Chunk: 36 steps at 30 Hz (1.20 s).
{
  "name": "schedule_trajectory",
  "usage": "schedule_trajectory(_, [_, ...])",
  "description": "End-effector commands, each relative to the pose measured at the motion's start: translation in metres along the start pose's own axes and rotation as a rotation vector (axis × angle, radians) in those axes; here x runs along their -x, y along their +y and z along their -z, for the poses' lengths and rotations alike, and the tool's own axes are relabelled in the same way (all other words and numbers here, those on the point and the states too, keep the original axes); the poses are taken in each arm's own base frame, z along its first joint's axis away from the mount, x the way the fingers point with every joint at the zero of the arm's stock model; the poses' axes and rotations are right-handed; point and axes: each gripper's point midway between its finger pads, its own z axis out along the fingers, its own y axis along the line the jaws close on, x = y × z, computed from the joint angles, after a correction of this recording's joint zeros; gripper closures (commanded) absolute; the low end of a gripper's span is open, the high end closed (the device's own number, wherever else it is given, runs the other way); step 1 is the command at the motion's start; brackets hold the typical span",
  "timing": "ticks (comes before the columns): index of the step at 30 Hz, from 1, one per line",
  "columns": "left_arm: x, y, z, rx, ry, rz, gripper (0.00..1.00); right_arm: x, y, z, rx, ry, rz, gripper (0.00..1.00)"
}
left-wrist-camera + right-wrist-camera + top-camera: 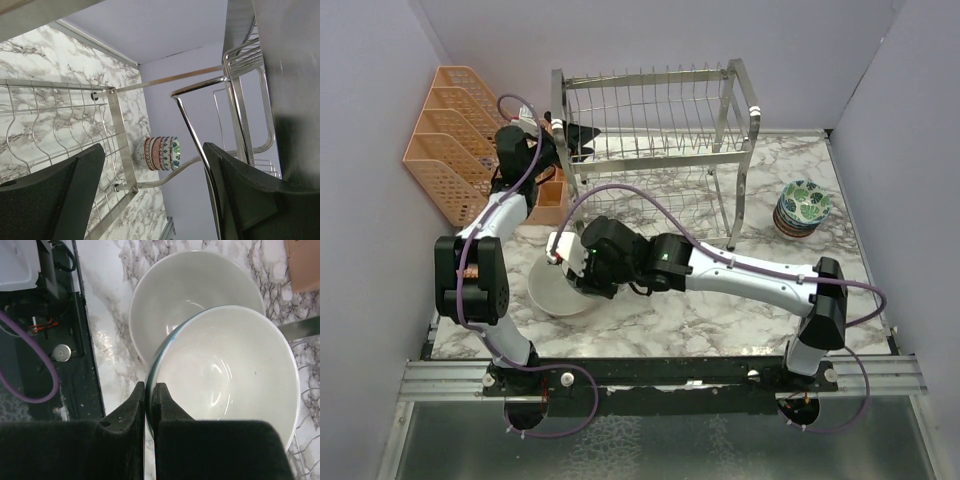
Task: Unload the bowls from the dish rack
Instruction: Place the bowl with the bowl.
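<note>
My right gripper (149, 390) is shut on the rim of the teal bowl (225, 370), which is white inside. That bowl hangs over, and partly covers, a cream bowl (190, 285) standing on the marble table; I cannot tell whether they touch. From above, the right gripper (570, 262) hides the teal bowl and only the cream bowl (548, 295) shows. My left gripper (575, 135) is open at the left end of the silver dish rack (660, 130), nothing between its fingers (75, 190). Through the rack wires (65, 125) a stack of small patterned bowls (160, 153) shows.
The small bowl stack (803, 207) stands on the table right of the rack. An orange mesh organizer (445, 140) lines the left wall, with a brown box (552, 200) beside it. The table's front edge and black rail (75, 365) lie close to the cream bowl.
</note>
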Motion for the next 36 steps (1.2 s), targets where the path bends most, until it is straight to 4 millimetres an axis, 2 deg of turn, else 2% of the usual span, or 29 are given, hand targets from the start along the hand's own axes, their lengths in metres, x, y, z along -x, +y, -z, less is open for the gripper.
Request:
schedule_trajectory(1, [-0.044,0.086,0.025,0.201,0.152,0.075,0.20,0.077,-0.019,0.005,-0.150,-0.216,0.150,0.99])
schedule_trajectory(10, [-0.036,0.086,0.033,0.195,0.139,0.073,0.20,0.084,-0.014,-0.014,-0.159,-0.217,0.214,0.99])
schedule_trajectory(21, [-0.030,0.089,0.028,0.186,0.151,0.072,0.20,0.070,0.013,-0.050,-0.044,-0.204,0.182,0.99])
schedule_trajectory(26, [-0.032,0.087,0.028,0.167,0.164,0.076,0.20,0.056,0.011,-0.064,-0.050,-0.166,0.199,0.99])
schedule_trajectory(36, [-0.038,0.087,0.035,0.172,0.171,0.064,0.20,0.043,0.010,-0.093,-0.049,-0.138,0.227,0.99])
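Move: The cream bowl, open side up on the table, lies about 6 cm ahead of the right hand, 8 cm to its left and some 16 cm below; that hand already holds the green bowl by its rim. The rack's near left foot is roughly 14 cm ahead of the hand, 5 cm left and 20 cm down, and an orange box stands about 22 cm left of the cream bowl and 3 cm farther out. From the left hand the cream bowl is some 28 cm back, 6 cm left and 23 cm below. The green bowl, still pinched by its rim in the closed right fingers, is carried about 4 cm left over the cream bowl while the hand rolls to raise the bowl's forward side about 10 degrees, then lowered some 5 cm towards the cream bowl, still easing left. The left hand, fingers still open at the rack's frame, eases a little over 1 cm back and left, then stops. ##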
